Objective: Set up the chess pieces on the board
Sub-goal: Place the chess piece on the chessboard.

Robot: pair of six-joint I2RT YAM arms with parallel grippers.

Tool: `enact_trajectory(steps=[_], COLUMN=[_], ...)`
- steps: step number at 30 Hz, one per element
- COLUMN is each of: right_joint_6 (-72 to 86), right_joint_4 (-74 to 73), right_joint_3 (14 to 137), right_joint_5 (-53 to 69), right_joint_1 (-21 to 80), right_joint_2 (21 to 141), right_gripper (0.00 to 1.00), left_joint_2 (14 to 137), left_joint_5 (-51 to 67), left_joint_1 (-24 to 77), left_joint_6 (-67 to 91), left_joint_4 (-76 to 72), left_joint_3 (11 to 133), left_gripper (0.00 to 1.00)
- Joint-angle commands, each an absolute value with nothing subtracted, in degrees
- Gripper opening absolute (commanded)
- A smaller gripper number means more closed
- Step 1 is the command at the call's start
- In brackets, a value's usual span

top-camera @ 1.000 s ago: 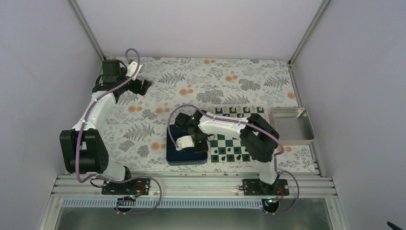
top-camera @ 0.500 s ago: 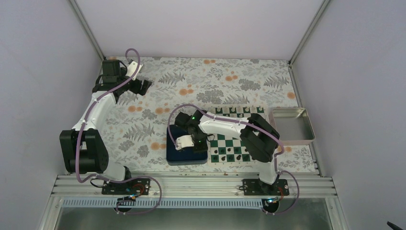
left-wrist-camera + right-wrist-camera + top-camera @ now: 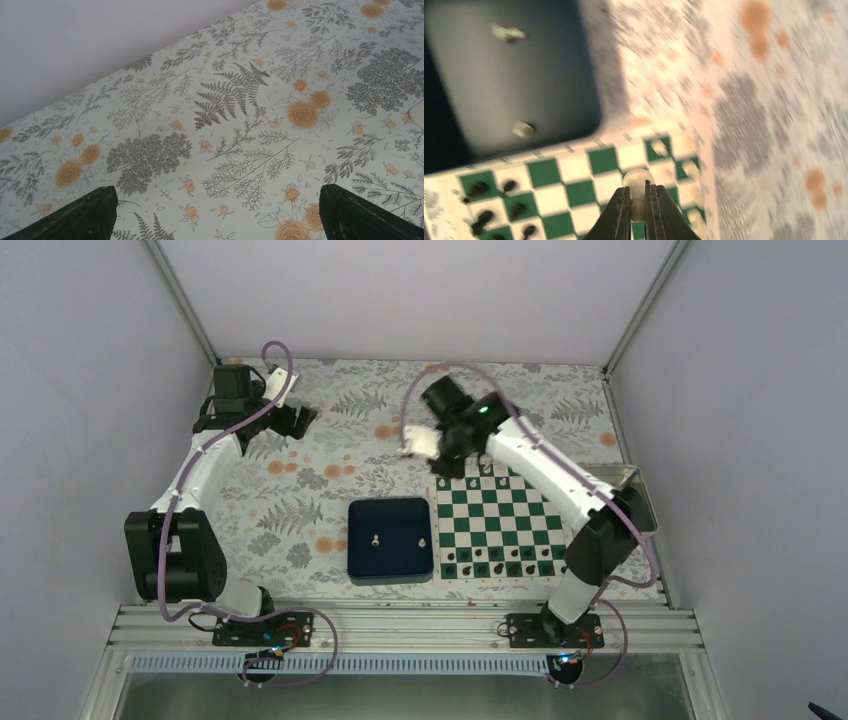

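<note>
My right gripper [image 3: 638, 190] is shut on a small white chess piece [image 3: 638, 181], held above the green and white board [image 3: 574, 172]. From the top view, this gripper [image 3: 444, 466] hangs over the far left corner of the board [image 3: 495, 525]. Two white pieces [image 3: 523, 129] lie in the dark blue tray [image 3: 390, 538]. Several white pieces [image 3: 659, 146] stand blurred along the board's far rows. Black pieces [image 3: 495, 562] fill its near rows. My left gripper [image 3: 295, 420] stands open over bare cloth at the far left, its dark fingers [image 3: 85, 216] wide apart.
A shiny metal tray [image 3: 640, 495] sits to the right of the board, partly behind my right arm. The floral cloth [image 3: 240, 125] covers the table. White walls close in the back and both sides.
My right gripper shut on a white piece in the blue tray, then rose and swung away to the board's far left corner with it. The left arm has not moved.
</note>
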State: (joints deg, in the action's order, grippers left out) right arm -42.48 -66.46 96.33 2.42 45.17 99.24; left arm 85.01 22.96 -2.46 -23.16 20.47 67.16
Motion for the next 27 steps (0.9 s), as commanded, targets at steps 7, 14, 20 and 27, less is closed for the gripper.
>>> enact_trajectory(steps=[7, 14, 20, 27], right_joint_6=[-50.3, -52.6, -53.5, -53.5], right_joint_4=[-65.4, -59.6, -56.4, -53.9], right_joint_3=[87.2, 79.4, 78.7, 78.7], right_joint_5=[6.0, 7.7, 9.2, 8.3], right_joint_1=[17.3, 7.7, 5.2, 3.6], right_joint_2=[97.3, 102.0, 106.6, 110.8], right_gripper=[0.05, 0.05, 0.05, 0.05], left_joint_2=[85.0, 84.9, 84.8, 84.7], left_joint_5=[23.7, 23.7, 23.5, 23.4], left_joint_1=[-2.5, -2.5, -2.5, -2.5], left_joint_6=[-23.5, -23.4, -23.4, -23.5], left_joint_4=[19.6, 19.6, 19.6, 19.8], left_joint_3=[67.7, 67.6, 67.6, 67.6], left_gripper=[1.00, 1.00, 1.00, 1.00])
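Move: The held white pawn is bound for the empty light square f2, about 9 cm ahead of the right hand, 23 cm to its right and 18 cm below. The pawn on e2 stands 9 cm ahead and 19 cm right of the hand, the pawn on d2 9 cm ahead and 16 cm right, the far-row piece behind f2 12 cm ahead and 23 cm right. From the left hand, f2 lies roughly 50 cm right, 7 cm back, 20 cm below. The white pawn, still pinched in the right fingers, is swept some 23 cm to the right over the board, going about 7 cm forward early on. After a nearly level start it also sinks, and the last stretch is mostly down, 14 cm in all, slowing towards f2. The wrist turns about 30 degrees clockwise and tips the fingers nearer straight down. ##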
